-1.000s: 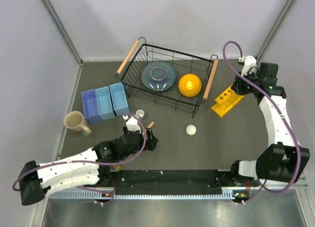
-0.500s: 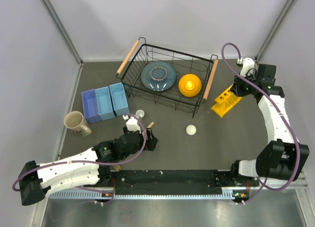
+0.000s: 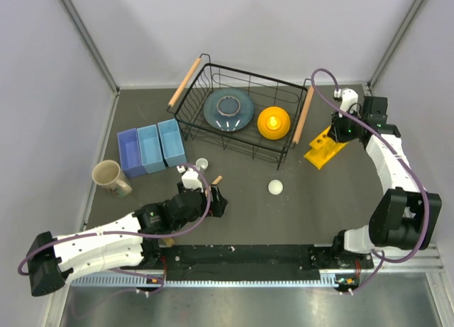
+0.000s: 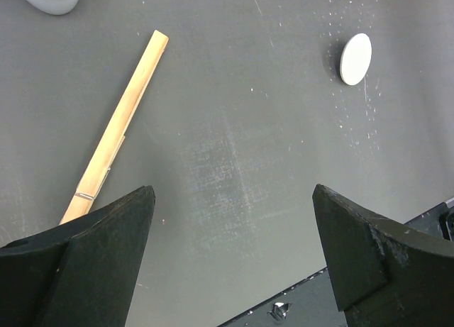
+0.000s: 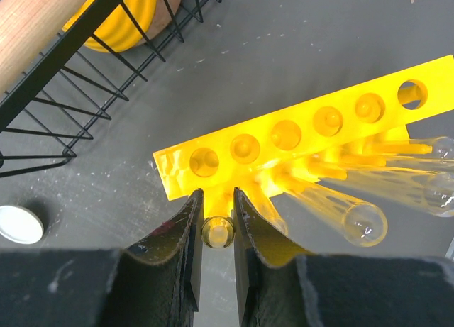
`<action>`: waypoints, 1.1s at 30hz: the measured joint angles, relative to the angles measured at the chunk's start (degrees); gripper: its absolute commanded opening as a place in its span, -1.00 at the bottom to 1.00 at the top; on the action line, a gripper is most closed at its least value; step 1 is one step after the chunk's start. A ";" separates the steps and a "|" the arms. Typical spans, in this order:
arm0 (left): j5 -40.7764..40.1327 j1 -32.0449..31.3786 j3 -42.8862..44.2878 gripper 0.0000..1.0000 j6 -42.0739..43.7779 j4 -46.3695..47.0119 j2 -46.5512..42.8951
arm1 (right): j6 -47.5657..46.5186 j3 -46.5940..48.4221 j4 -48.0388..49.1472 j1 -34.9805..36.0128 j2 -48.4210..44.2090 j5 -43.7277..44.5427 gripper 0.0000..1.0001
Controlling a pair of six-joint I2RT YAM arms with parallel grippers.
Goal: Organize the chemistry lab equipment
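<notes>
The yellow rack (image 5: 305,128) with its row of round holes lies under my right gripper (image 5: 217,199), which is shut on a thin clear tube (image 5: 217,231) at the rack's left end. Other clear tubes (image 5: 363,220) lean out of the rack to the right. In the top view the rack (image 3: 323,151) stands right of the basket, with my right gripper (image 3: 339,130) over it. My left gripper (image 4: 234,192) is open and empty above bare table. The wooden stick (image 4: 117,125) lies to its left, and one white round piece (image 4: 355,59) to its upper right. The other white piece (image 3: 201,163) lies near the blue boxes.
The black wire basket (image 3: 241,114) with wooden handles holds a grey-blue plate (image 3: 228,109) and an orange bowl (image 3: 274,122); its corner is close to the rack. Three blue boxes (image 3: 151,148) and a beige mug (image 3: 108,176) stand at the left.
My right gripper has moved left and down over the rack with the tube in it. The left arm has not moved.
</notes>
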 measured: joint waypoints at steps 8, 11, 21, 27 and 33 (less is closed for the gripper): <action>0.02 0.17 0.00 0.98 0.00 0.00 0.00 | -0.04 -0.98 1.36 0.35 0.46 0.46 -0.43; 0.02 0.28 0.00 0.98 0.00 0.00 -0.02 | -0.04 -1.60 1.75 0.35 0.50 0.44 -0.32; 0.26 0.28 0.00 0.98 -0.46 -0.55 -2.89 | 0.20 -2.58 1.53 0.35 -2.67 -0.44 0.13; 0.52 0.37 1.60 0.98 -1.70 -7.72 -5.60 | 0.17 -2.58 -0.07 0.35 -12.35 -2.89 0.28; -1.14 0.39 11.19 0.98 -1.70 -19.65 -5.60 | 0.15 -4.70 -0.74 0.35 -21.44 -6.88 0.44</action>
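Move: The right hand holds an upright glass tube over the peg at the yellow rack's near left end, some 7 cm below the fingers. The rack's middle is about 5 cm ahead and 5 cm right; the basket's wooden handle is about 6 cm ahead and 8 cm left, and the white cap roughly 10 cm back and 11 cm left. From the left hand, that peg lies some 16 cm ahead and 26 cm right. The right fingers open and let go of the glass tube at the yellow rack while the hand settles about 1.5 cm lower. They keep spreading as the hand backs off, rising some 10 cm off the rack, drawing back about 5 cm and drifting left, with the fingers tipping up roughly 15 degrees. Late on, the open, empty left hand lifts and shifts left a few centimetres. ##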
